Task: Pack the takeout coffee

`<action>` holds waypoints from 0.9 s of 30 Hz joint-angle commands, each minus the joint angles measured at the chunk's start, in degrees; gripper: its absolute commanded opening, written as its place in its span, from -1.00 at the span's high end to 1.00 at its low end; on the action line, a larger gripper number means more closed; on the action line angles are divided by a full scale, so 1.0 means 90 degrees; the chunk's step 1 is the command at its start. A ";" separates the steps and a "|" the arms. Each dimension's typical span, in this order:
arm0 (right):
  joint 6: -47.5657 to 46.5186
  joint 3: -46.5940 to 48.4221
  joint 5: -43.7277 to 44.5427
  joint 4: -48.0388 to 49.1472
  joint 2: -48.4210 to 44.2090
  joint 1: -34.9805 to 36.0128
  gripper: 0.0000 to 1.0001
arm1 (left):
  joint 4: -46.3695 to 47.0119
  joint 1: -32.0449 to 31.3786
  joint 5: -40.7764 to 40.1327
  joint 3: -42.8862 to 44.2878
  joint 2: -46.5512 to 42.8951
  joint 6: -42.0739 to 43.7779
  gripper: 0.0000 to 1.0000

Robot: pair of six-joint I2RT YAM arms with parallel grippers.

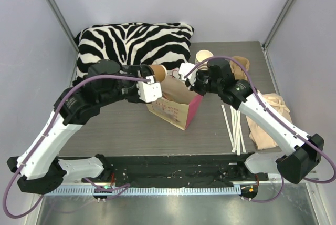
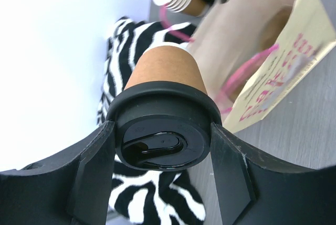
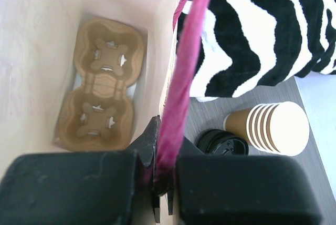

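Observation:
The takeout coffee, a brown paper cup with a black lid, lies sideways between the fingers of my left gripper, which is shut on its lid end. From above, the cup hovers at the left rim of the open paper bag. My right gripper is shut on the bag's pink handle and holds it taut at the bag's right rim. Inside the bag a brown cup carrier lies flat on the bottom.
A zebra-striped pillow fills the back left. A stack of lidless paper cups and loose black lids lie behind the bag. White straws and beige paper bags lie at the right.

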 commanded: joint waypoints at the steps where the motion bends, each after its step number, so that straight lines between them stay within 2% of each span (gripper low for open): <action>1: -0.0070 -0.0137 0.0024 -0.0042 -0.0171 -0.0156 0.98 | -0.0537 0.0018 -0.0880 0.0682 -0.0098 -0.0473 0.57; 4: -0.0119 -0.0196 -0.0045 -0.0062 -0.0239 -0.0215 0.98 | -0.1015 0.0027 -0.1748 0.1121 0.0039 -0.1059 0.58; 6: -0.0129 -0.0148 -0.0093 -0.0081 -0.0278 -0.0205 0.98 | -0.1628 0.0086 -0.1886 0.1211 0.0020 -0.1293 0.60; 10: -0.0138 -0.0089 -0.0094 -0.0111 -0.0346 -0.0215 0.99 | -0.2100 0.0232 -0.2160 0.0452 -0.0175 -0.2015 0.64; 13: -0.0119 -0.0040 -0.0152 -0.0169 -0.0376 -0.0215 0.98 | -0.2373 0.0943 -0.1470 -0.0076 -0.0059 -0.2221 0.70; 14: -0.0090 -0.0001 -0.0162 -0.0179 -0.0376 -0.0215 0.98 | -0.2364 0.1448 -0.1264 -0.0175 0.0116 -0.2242 0.70; 16: -0.0051 0.0077 -0.0191 -0.0228 -0.0337 -0.0215 0.98 | -0.2558 0.2093 -0.1019 -0.0215 0.0526 -0.2319 0.70; 17: -0.0022 0.0135 -0.0182 -0.0257 -0.0337 -0.0215 0.98 | -0.2579 0.2320 -0.0621 -0.0224 0.0692 -0.2407 0.71; 19: -0.0031 0.0155 -0.0114 -0.0267 -0.0308 -0.0215 0.98 | -0.2385 0.2701 -0.0500 -0.0409 0.1113 -0.2593 0.70; 22: -0.0012 0.0185 -0.0055 -0.0257 -0.0278 -0.0215 0.98 | -0.1508 0.2917 -0.0626 -0.1082 0.1416 -0.3070 0.70; 27: 0.0057 0.0253 0.0092 -0.0267 -0.0259 -0.0215 0.98 | -0.0744 0.2967 -0.0744 -0.1581 0.2099 -0.3882 0.70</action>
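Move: High over the bag's left side, the left hand still holds the lidded coffee cup lying nearly on its side. The open table spot it heads for is about 15 cm to its left, 5 ahead and 37 below. The bag's middle lies some 11 cm right, 8 ahead and 25 down, the zebra cushion 30 ahead, 7 left and 34 down. From the right hand, shut on the bag's upper edge and pink handle, that spot is roughly 27 cm left, 3 back and 24 lower. Swinging left away from the bag, about 14 cm in all, the left hand first rises slightly, then sinks to some 20 cm below its start with a little forward travel late on. Its wrist turns almost 70 degrees, counter-clockwise and tipping down, bringing the held cup upright above the table; the fingers keep their grip on the lid. The right hand keeps pinching the bag's edge and handle, easing barely a centimetre right. ##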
